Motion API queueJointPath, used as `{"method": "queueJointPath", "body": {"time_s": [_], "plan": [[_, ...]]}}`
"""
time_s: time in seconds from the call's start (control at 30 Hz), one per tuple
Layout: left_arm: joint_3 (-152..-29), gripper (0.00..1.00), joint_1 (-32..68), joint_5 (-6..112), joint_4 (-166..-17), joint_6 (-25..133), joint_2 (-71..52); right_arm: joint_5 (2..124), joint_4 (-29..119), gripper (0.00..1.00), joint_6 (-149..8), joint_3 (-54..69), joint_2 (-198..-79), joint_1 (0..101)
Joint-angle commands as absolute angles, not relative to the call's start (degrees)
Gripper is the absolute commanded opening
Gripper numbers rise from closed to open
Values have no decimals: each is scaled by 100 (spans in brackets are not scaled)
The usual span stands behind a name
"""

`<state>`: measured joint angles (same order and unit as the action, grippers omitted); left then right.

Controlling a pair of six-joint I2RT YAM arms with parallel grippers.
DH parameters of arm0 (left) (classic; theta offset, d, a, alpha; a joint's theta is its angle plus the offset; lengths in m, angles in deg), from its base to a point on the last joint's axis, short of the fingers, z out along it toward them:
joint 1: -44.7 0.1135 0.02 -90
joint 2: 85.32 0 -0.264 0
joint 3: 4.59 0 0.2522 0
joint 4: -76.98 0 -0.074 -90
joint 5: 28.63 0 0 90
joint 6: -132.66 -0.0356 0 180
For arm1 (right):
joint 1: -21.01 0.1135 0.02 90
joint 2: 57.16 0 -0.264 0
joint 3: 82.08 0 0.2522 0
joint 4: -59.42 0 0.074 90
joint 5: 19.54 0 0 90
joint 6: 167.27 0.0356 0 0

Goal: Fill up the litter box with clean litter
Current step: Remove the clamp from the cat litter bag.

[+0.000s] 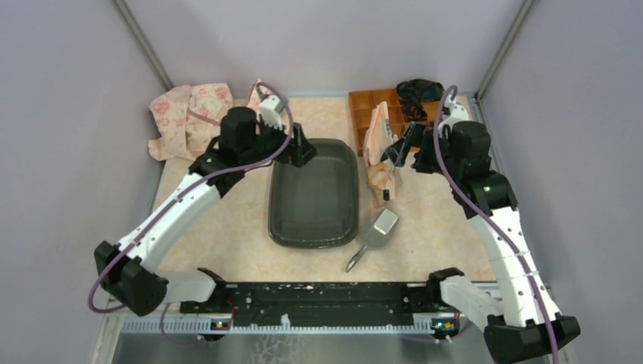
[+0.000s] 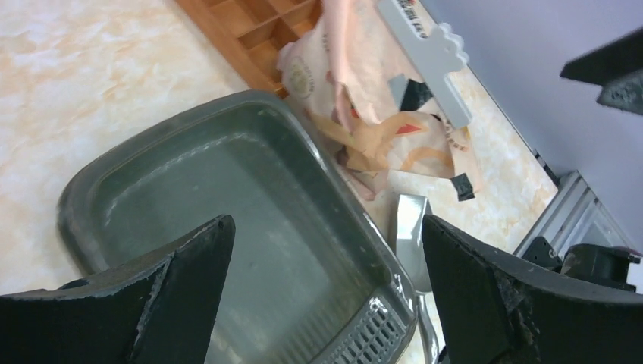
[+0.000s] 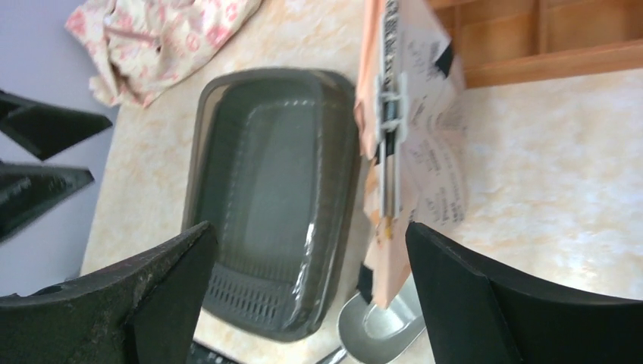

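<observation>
The litter box (image 1: pixel 315 199) is a dark grey tray in the middle of the table, and its floor is bare (image 2: pixel 250 205) (image 3: pixel 265 174). The clean litter is out of view. A peach printed bag (image 1: pixel 378 155) stands just right of the box, closed with a grey clip (image 2: pixel 425 53) (image 3: pixel 389 129). A grey metal scoop (image 1: pixel 381 226) lies by the box's near right corner. My left gripper (image 1: pixel 300 145) (image 2: pixel 326 220) hangs open over the box's far left corner. My right gripper (image 1: pixel 402 148) (image 3: pixel 309 226) is open beside the bag's top, holding nothing.
An orange compartmented organiser (image 1: pixel 369 108) sits at the back right with a black object (image 1: pixel 419 91) on it. A pink floral cloth (image 1: pixel 189 114) lies at the back left. Grey walls close in three sides.
</observation>
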<state>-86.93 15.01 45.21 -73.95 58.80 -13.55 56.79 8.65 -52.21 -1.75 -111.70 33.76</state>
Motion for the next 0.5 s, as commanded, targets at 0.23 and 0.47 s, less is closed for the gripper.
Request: {"method": "queueJointPath", "body": {"time_s": [0.23,0.47], "plan": [[-10389,75,1023,4230,-7560,5423,372,6739,1646,74,-5819,-256,-11639,3413],[-11223,47,1015,3369,-7707,5666,1262,7146,2257,51,-6201,-206,-12278,3412]]}}
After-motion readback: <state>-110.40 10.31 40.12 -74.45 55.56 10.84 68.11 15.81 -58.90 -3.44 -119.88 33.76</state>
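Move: The clamp across the top of the litter bag is roughly 7 cm ahead of the right hand, about 1 cm to its left and 6 cm lower. The bag hangs under it, some 4 cm ahead, 2 cm left and 15 cm below that hand. The litter box's middle is about 16 cm back and 25 cm left of the clamp, the wooden organizer some 13 cm beyond and 12 cm right of it, both near table level. From the left hand, the clamp is about 25 cm right, 4 cm ahead and 6 cm lower. The left hand sweeps about 10 cm right over the far part of the litter box towards the clamped bag, swinging forward some 6 cm mostly in the later part, turning clockwise by about 10 degrees and narrowing its wide-open fingers to under half. The right hand, also empty, closes in on the clamp, going forward and then also down with a slight drift right, rolling its left side down some 10 degrees while its fingers narrow to a little over half open, with no touch to be seen. ##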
